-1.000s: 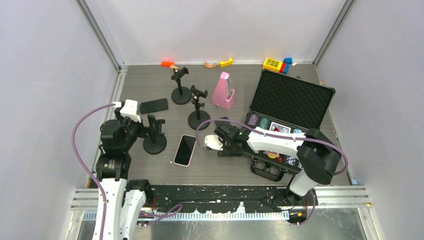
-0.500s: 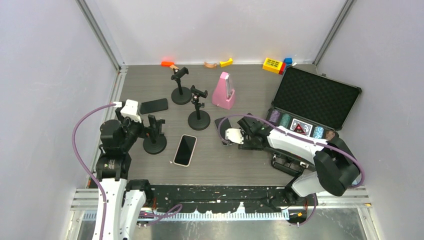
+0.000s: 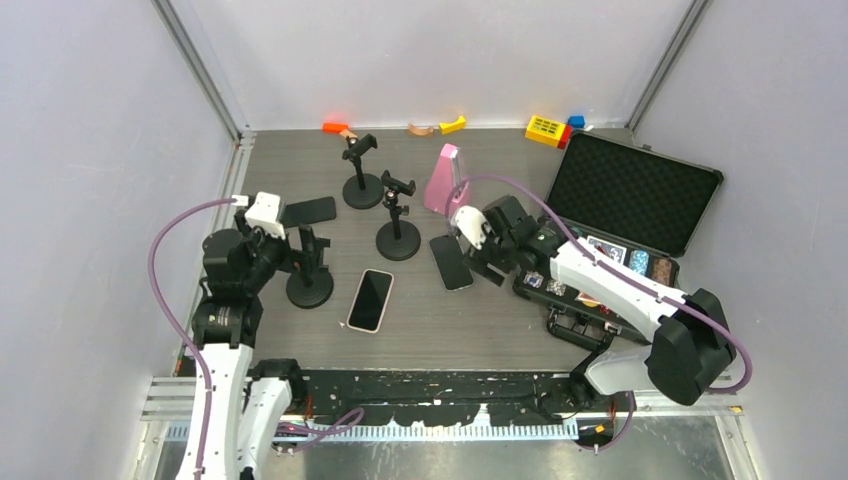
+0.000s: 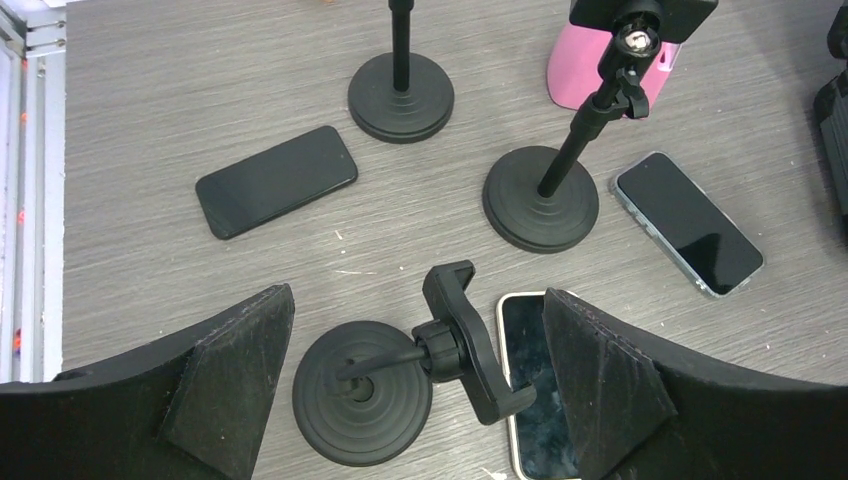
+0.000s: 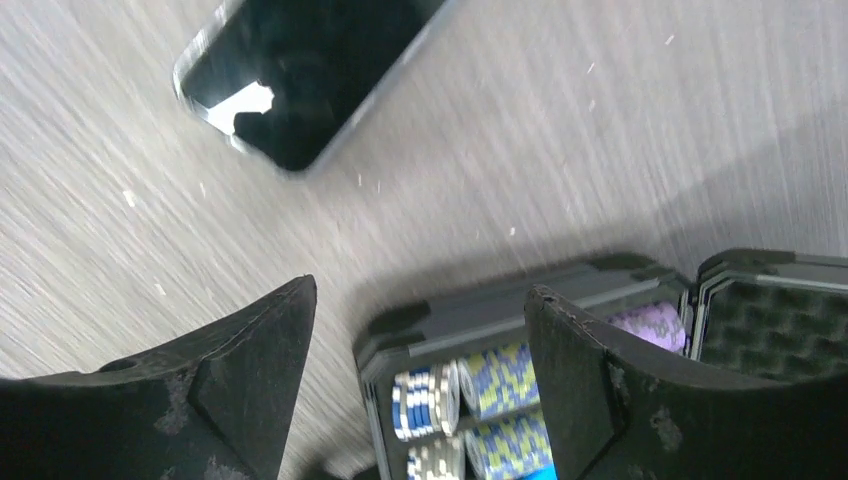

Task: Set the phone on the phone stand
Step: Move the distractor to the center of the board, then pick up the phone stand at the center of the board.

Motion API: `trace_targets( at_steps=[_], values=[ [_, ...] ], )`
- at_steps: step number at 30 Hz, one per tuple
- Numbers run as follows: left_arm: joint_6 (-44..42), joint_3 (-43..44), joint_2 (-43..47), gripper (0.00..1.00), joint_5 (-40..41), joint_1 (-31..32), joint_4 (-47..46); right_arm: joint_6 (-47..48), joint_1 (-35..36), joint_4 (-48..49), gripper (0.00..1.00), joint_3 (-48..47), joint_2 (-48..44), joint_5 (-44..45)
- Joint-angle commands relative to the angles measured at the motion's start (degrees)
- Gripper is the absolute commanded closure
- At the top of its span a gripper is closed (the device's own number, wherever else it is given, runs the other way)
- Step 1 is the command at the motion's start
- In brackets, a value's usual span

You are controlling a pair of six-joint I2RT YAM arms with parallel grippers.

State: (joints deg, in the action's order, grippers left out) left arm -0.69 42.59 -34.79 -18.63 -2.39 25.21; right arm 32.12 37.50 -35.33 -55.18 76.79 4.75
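Three phones lie flat on the table: a black one (image 3: 308, 211) (image 4: 276, 181) at the back left, a pale-rimmed one (image 3: 369, 299) (image 4: 530, 380) near the front, and a dark one (image 3: 452, 262) (image 4: 688, 223) (image 5: 300, 70) in the middle. There are three black phone stands: a near one (image 3: 309, 272) (image 4: 362, 392) with its clamp tilted sideways, a middle one (image 3: 398, 228) (image 4: 541, 195), and a far one (image 3: 362, 178) (image 4: 401, 85). My left gripper (image 3: 296, 256) (image 4: 417, 300) hangs open over the near stand. Just right of the dark phone, my right gripper (image 3: 495, 262) (image 5: 420, 330) stands open and empty above the case corner.
An open black case (image 3: 632, 195) (image 5: 480, 310) holding poker chips stands at the right. A pink metronome (image 3: 446, 180) (image 4: 600, 65) sits behind the middle stand. Small coloured blocks (image 3: 548, 129) line the back edge. Grey walls close in both sides.
The right arm has swung from the front centre toward the back right, its jaws now wider apart. The case slid right, and the right arm moved off the dark phone, uncovering it. The left arm has barely moved.
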Motion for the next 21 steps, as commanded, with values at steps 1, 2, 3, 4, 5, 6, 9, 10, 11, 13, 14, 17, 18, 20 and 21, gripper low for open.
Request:
trace_targets(
  at_steps=[1,2,3,4,5,6,9,10,11,13,14,17,18,20,21],
  values=[
    [-2.1,5.9,-3.8,0.02,-2.7,-0.4,0.3,-16.4,0.0,8.5,0.18,-5.5,1.1,-3.9],
    [-2.4,6.9,-4.7,0.02,-3.3,-0.3,0.6,-17.4,0.0,9.3,0.18,-6.2,2.6,-3.9],
    [-2.6,8.1,-6.4,0.02,-4.0,-0.3,0.9,-19.3,0.0,11.4,0.18,-6.4,3.3,-3.9],
    [-2.8,9.2,-7.9,0.02,-4.5,-0.4,1.1,-20.1,0.0,12.3,0.18,-6.9,4.4,-3.9],
    [-3.1,10.4,-9.5,0.02,-5.3,-0.3,1.4,-21.8,0.0,14.3,0.18,-7.1,4.9,-3.9],
    [-3.3,11.6,-11.2,0.02,-6.5,-0.3,1.9,-22.5,0.0,15.2,0.18,-7.7,5.7,-3.9],
    [-3.9,15.1,-15.7,0.02,-11.0,-0.2,2.9,-24.8,-0.1,17.1,0.18,-10.2,7.1,-8.3],
    [-4.0,16.0,-17.0,0.02,-12.6,0.0,2.9,-25.0,-0.1,16.6,0.18,-12.0,7.3,-9.2],
    [-4.2,17.1,-18.3,0.01,-13.4,0.5,2.9,-25.3,-0.1,16.1,0.18,-13.0,7.7,-10.8],
    [-6.7,18.4,-20.5,0.01,-12.8,3.9,2.7,-25.0,-0.1,14.7,0.18,-15.9,7.9,-12.9],
    [-8.1,19.1,-21.6,0.01,-11.0,6.5,2.8,-24.5,-0.1,13.4,0.19,-16.3,7.9,-13.6],
    [-12.4,21.4,-26.4,0.01,-1.3,16.2,2.8,-21.2,-0.1,11.0,0.19,-16.3,6.3,-16.4],
    [-12.8,21.9,-28.1,0.03,1.8,19.1,1.9,-20.0,-0.2,10.2,0.19,-16.0,5.8,-16.8],
    [-12.2,23.3,-31.6,0.03,6.4,23.7,-0.4,-18.7,-0.2,8.9,0.19,-15.1,4.0,-17.0],
    [-11.6,24.2,-33.7,0.04,8.0,25.6,-1.3,-18.3,-0.3,8.3,0.19,-14.4,2.7,-17.1]
  ],
)
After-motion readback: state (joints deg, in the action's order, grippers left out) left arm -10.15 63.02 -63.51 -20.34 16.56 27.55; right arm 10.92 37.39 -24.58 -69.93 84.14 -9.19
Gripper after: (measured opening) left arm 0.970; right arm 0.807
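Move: The dark phone lies about 12 cm left and 7 cm ahead of the right hand, 10 cm below; the pink metronome stands 13 cm left and 20 ahead, and the chip tray's middle is some 21 cm right and 3 ahead. From the left hand, the middle phone stand is about 20 cm right and 13 ahead, its mid-height 15 cm lower; the near stand sits almost underneath, 2 cm ahead and 2 right. With its fingers staying wide open, the right hand leaves the chip case, going about 10 cm left while rising some 8 cm and edging forward until it hangs over the dark phone, rolling about 30 degrees so that its left side comes up. The open left hand first goes forward and slightly up off its waiting place above the near stand, then sweeps right towards the middle stand, sinking a little late and turning clockwise, with no touch by either hand. ##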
